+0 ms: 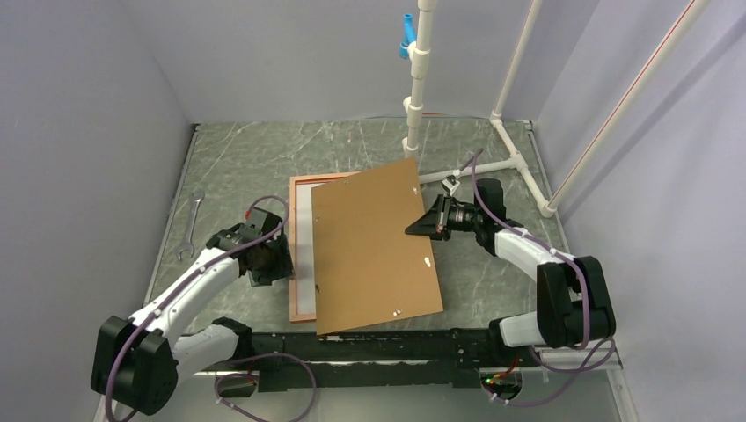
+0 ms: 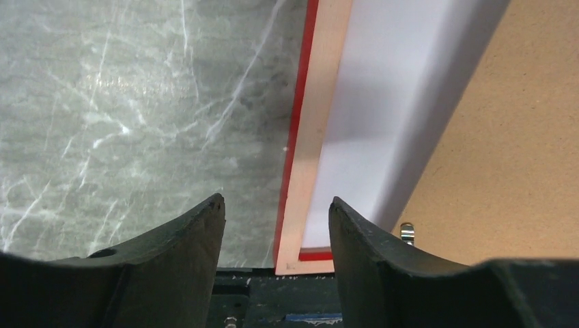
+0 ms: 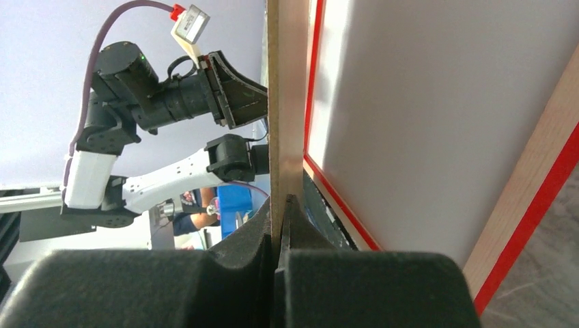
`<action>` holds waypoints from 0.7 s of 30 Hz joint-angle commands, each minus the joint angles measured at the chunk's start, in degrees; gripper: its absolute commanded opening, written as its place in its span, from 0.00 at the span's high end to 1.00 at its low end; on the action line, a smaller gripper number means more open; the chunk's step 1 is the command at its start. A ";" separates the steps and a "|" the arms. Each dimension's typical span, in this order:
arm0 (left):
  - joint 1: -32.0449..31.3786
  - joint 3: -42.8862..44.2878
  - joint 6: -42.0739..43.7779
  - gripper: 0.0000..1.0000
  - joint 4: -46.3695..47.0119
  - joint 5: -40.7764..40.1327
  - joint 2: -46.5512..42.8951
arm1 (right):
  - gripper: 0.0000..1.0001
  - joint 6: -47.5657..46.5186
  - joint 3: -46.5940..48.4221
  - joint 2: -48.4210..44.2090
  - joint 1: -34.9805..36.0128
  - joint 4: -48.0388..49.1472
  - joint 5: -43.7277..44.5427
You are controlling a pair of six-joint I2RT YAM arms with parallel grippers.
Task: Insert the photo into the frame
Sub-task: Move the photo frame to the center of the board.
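Note:
The frame (image 1: 302,264) lies flat on the table, orange-brown face up with a red inner lip. A plain white sheet (image 1: 305,230) fills it, apparently the photo with its back up; no print shows. A brown backing board (image 1: 374,246) slants over the frame, its right edge raised. My right gripper (image 1: 420,226) is shut on that edge, and the board (image 3: 287,102) runs between its jaws (image 3: 281,201). My left gripper (image 1: 280,255) is open, its jaws (image 2: 276,201) astride the frame's left rail (image 2: 314,137) near the front corner. The white sheet (image 2: 396,102) and the board (image 2: 505,137) lie to its right.
A wrench (image 1: 191,224) lies at the table's left side. A white pipe stand (image 1: 418,88) rises at the back, and its base pipes (image 1: 519,163) spread over the back right. A black rail (image 1: 369,347) runs along the near edge. Grey walls close in on both sides.

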 commanded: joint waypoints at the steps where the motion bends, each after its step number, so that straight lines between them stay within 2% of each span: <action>1: 3.00 -1.73 3.42 0.42 8.35 3.08 2.94 | 1.00 -0.79 5.62 2.21 0.84 3.29 -1.76; 8: 5.10 -4.40 5.73 0.54 15.52 6.06 7.88 | 1.00 -1.41 10.64 7.12 3.03 0.77 -0.05; 21: 5.53 -5.08 7.08 0.66 16.87 4.82 11.87 | 1.00 2.00 14.88 13.05 5.09 2.42 3.64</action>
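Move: The left hand's open fingers point down just outside the photo frame's left rail, whose nearest stretch lies about 2 cm to the right, level with the hand and 5 cm below. The brown board's middle is roughly 22 cm right and 7 cm ahead of the left hand. The right hand grips the board's right edge, with the frame's middle about 12 cm to its left, level fore and aft and 14 cm below; the pipe stand's foot is some 18 cm ahead, 2 cm right. The right hand keeps its shut grip on the board's raised right edge and draws the tilted board forward and left over the frame, about 5 cm in all, sinking a centimetre towards the end. Meanwhile the left hand drops some 3.5 cm towards the frame's left rail, then levels off while its forward drift of about 3 cm runs on, its fingers narrowing by nearly half to stand either side of the rail; whether they touch it can't be seen. ##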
